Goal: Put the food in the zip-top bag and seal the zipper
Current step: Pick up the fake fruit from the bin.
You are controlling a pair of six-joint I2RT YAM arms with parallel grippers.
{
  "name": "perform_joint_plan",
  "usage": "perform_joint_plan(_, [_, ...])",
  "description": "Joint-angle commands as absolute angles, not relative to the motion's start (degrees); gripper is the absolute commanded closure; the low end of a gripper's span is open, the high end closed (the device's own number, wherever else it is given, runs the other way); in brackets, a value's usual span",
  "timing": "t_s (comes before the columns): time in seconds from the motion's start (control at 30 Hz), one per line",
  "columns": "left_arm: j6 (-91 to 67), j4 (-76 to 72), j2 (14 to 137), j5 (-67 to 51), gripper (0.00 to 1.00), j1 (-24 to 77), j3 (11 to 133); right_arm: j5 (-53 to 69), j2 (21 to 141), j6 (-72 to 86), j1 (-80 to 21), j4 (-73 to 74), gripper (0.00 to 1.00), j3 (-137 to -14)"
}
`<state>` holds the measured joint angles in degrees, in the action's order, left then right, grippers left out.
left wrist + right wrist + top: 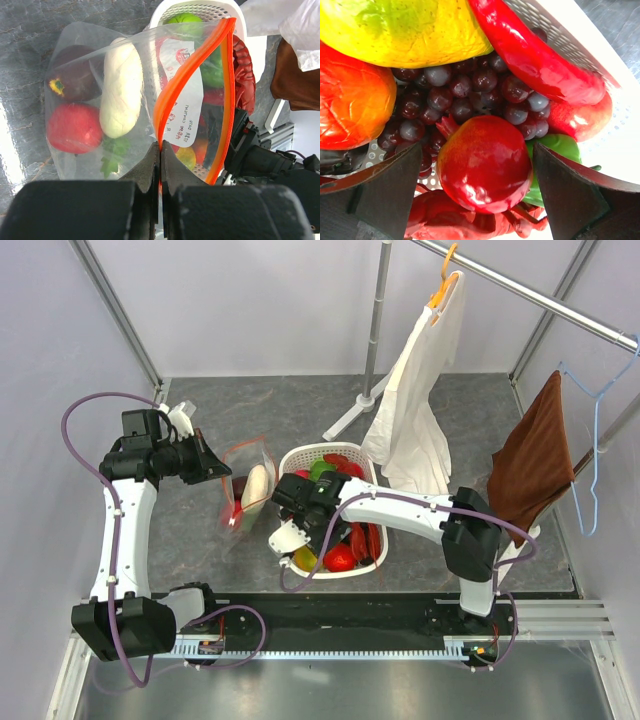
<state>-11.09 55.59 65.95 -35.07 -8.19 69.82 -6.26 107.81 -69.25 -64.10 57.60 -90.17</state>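
Note:
The clear zip-top bag (pixel 125 55) hangs with its mouth open, and my left gripper (pixel 161 145) is shut on its orange zipper (pixel 172 95) at one end. Inside the bag lie a white radish (pixel 121 90), a dark purple bulb (pixel 72 77) and a red fruit (pixel 75 127). My right gripper (pixel 477 147) is open, down in the white basket (pixel 372 475), with a finger on each side of a round red fruit (pixel 485 162), apart from it. Around that fruit lie grapes (pixel 460 95), a yellow piece (pixel 400 30), a red lobster (pixel 450 220) and a green pepper (pixel 560 150).
A long red toy chili (pixel 535 55) and an orange-red fruit (pixel 350 100) also lie in the basket. A white shirt (pixel 415 420) and a brown towel (pixel 535 460) hang from a rack at the back right, its pole (pixel 375 320) behind the basket.

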Motion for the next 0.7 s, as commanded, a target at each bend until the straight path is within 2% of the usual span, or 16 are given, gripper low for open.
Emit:
perform_joint_plan(0.0, [-12.4, 54.5, 65.3, -37.0, 0.98, -8.5, 71.3, -9.9, 109.0, -70.0, -64.3, 59.1, 0.03, -91.5])
perform_joint_plan(0.1, [-12.4, 54.4, 65.3, -37.2, 0.98, -8.5, 71.4, -10.1, 109.3, -70.0, -64.3, 59.0, 0.1, -91.4])
perform_joint_plan(0.3, [-12.4, 54.3, 65.7, -37.2, 0.98, -8.5, 71.5, -7.9, 109.2, -70.0, -64.5, 59.2, 0.29, -93.7])
perform_joint_plan(0.33, [-12.3, 54.4, 65.7, -37.2, 0.98, -8.5, 71.5, -7.5, 109.2, -69.9, -64.7, 59.3, 0.35, -94.1])
perform_joint_plan(0.43, [-12.3, 54.3, 65.7, -37.2, 0.98, -8.5, 71.5, -5.3, 108.2, -69.5, -65.4, 59.4, 0.42, -95.1])
perform_joint_plan(0.67, [-12.2, 54.3, 65.6, -36.9, 0.98, -8.4, 71.2, 1.2, 105.9, -65.3, -65.9, 60.9, 0.44, -99.1])
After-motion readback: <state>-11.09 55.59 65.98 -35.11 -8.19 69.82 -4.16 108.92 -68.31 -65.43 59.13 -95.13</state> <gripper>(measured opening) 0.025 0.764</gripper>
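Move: Right between the right hand's open fingers sits the pomegranate, its middle about 1 cm ahead of the hand point and at the same height. The grapes lie some 5 cm back and 2 cm left, lower down; the mango about 10 cm back and 3 cm left, the orange tomato 11 cm back and 4 cm right, the red chili 4 cm back and 8 cm left. From the left hand the pomegranate is roughly 20 cm right, 4 cm back and 13 cm down. Closing on the pomegranate from both sides, the right fingers shut by about a quarter of their range while the hand eases barely forward and down, until the pads pinch the fruit. Then, keeping the grip, it heads left towards the bag, rising and drawing slightly back over the bin, about 3.5 cm in all and picking up speed, with the wrist nearly unturned. ##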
